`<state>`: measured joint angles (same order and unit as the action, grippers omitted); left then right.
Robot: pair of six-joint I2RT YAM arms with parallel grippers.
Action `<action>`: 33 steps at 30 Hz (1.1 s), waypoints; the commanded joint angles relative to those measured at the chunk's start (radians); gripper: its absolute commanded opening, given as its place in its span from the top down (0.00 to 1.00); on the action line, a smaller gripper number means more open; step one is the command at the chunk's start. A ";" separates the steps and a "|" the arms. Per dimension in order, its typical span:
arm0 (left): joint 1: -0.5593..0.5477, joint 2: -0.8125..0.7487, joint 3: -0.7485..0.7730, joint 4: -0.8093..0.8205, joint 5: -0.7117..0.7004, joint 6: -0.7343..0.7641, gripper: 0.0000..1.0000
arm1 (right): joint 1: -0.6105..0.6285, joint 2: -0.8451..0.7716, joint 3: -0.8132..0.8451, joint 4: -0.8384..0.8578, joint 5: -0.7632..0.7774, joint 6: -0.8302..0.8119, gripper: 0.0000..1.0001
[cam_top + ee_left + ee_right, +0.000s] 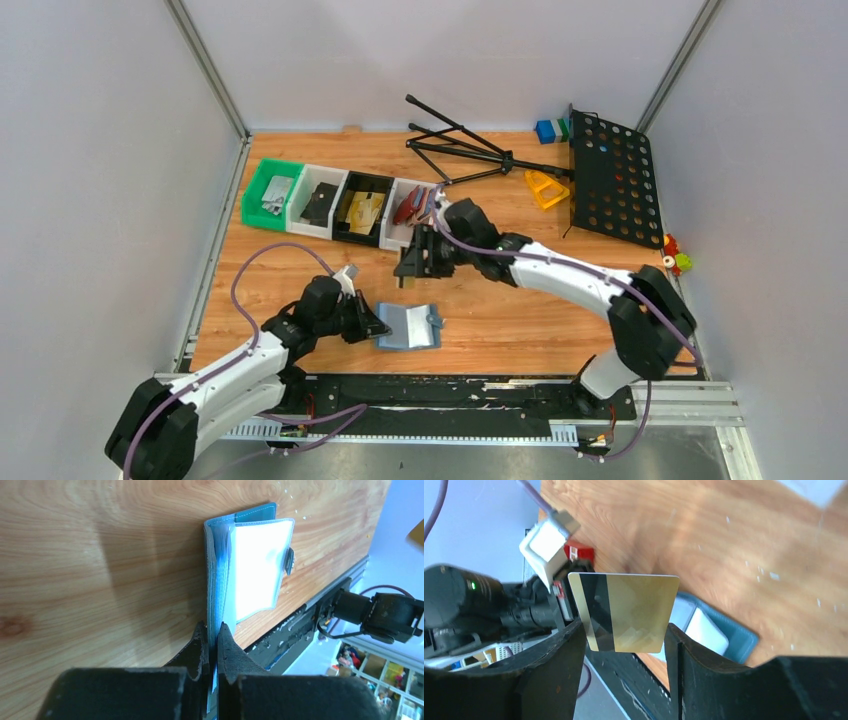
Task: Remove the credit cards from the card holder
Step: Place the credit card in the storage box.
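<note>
The slate-blue card holder (408, 327) lies open on the wood near the front edge, its pale inside facing up (257, 565). My left gripper (375, 325) is shut on the holder's left edge, the fingertips (214, 630) pinching the blue layers. My right gripper (410, 265) hovers above and behind the holder. It grips a gold credit card (634, 610) with a dark stripe by its two side edges, between the fingers (625, 630). Part of the holder (724, 630) shows below that card.
A row of bins stands at the back: green (270, 195), white (318, 200), black (365, 208), and a white one holding a dark red wallet (408, 207). A black folded stand (460, 150), a perforated black plate (612, 175) and a yellow piece (545, 187) lie back right.
</note>
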<state>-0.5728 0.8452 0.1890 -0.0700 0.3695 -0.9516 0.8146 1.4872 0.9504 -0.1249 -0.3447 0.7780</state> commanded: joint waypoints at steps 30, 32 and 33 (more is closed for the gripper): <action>0.076 -0.108 0.051 -0.191 -0.129 0.120 1.00 | -0.012 0.748 0.922 0.024 0.361 -0.147 0.00; 0.076 -0.121 0.049 -0.192 -0.129 0.119 1.00 | -0.014 0.712 0.893 0.024 0.391 -0.187 0.00; 0.076 -0.123 0.047 -0.194 -0.130 0.120 1.00 | -0.013 0.685 0.862 0.038 0.397 -0.212 0.00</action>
<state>-0.5030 0.7372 0.2203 -0.2276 0.2707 -0.8749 0.8074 2.2829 1.8820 -0.1291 -0.0162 0.6682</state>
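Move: The right hand holds a gold card. The black compartment of the storage box, where it goes, lies about 19 cm ahead, 12 cm to its left and 11 cm below. The white compartment with red items is about 18 cm ahead and 2 cm right, the one with black cards 20 cm ahead and 25 cm left. The card holder lies 14 cm back and 2 cm right. From the left hand, the black compartment is roughly 36 cm ahead and 6 cm left. Forward and left in one quick sweep, about 21 cm out and 13 cm across, the right hand carries the gold card to the black compartment, sinking some 4 cm on the way in. There its fingers spread wide and let go, while the wrist tips up and turns clockwise. The left hand keeps its pinch on the card holder, shifting it about 3 cm left. ##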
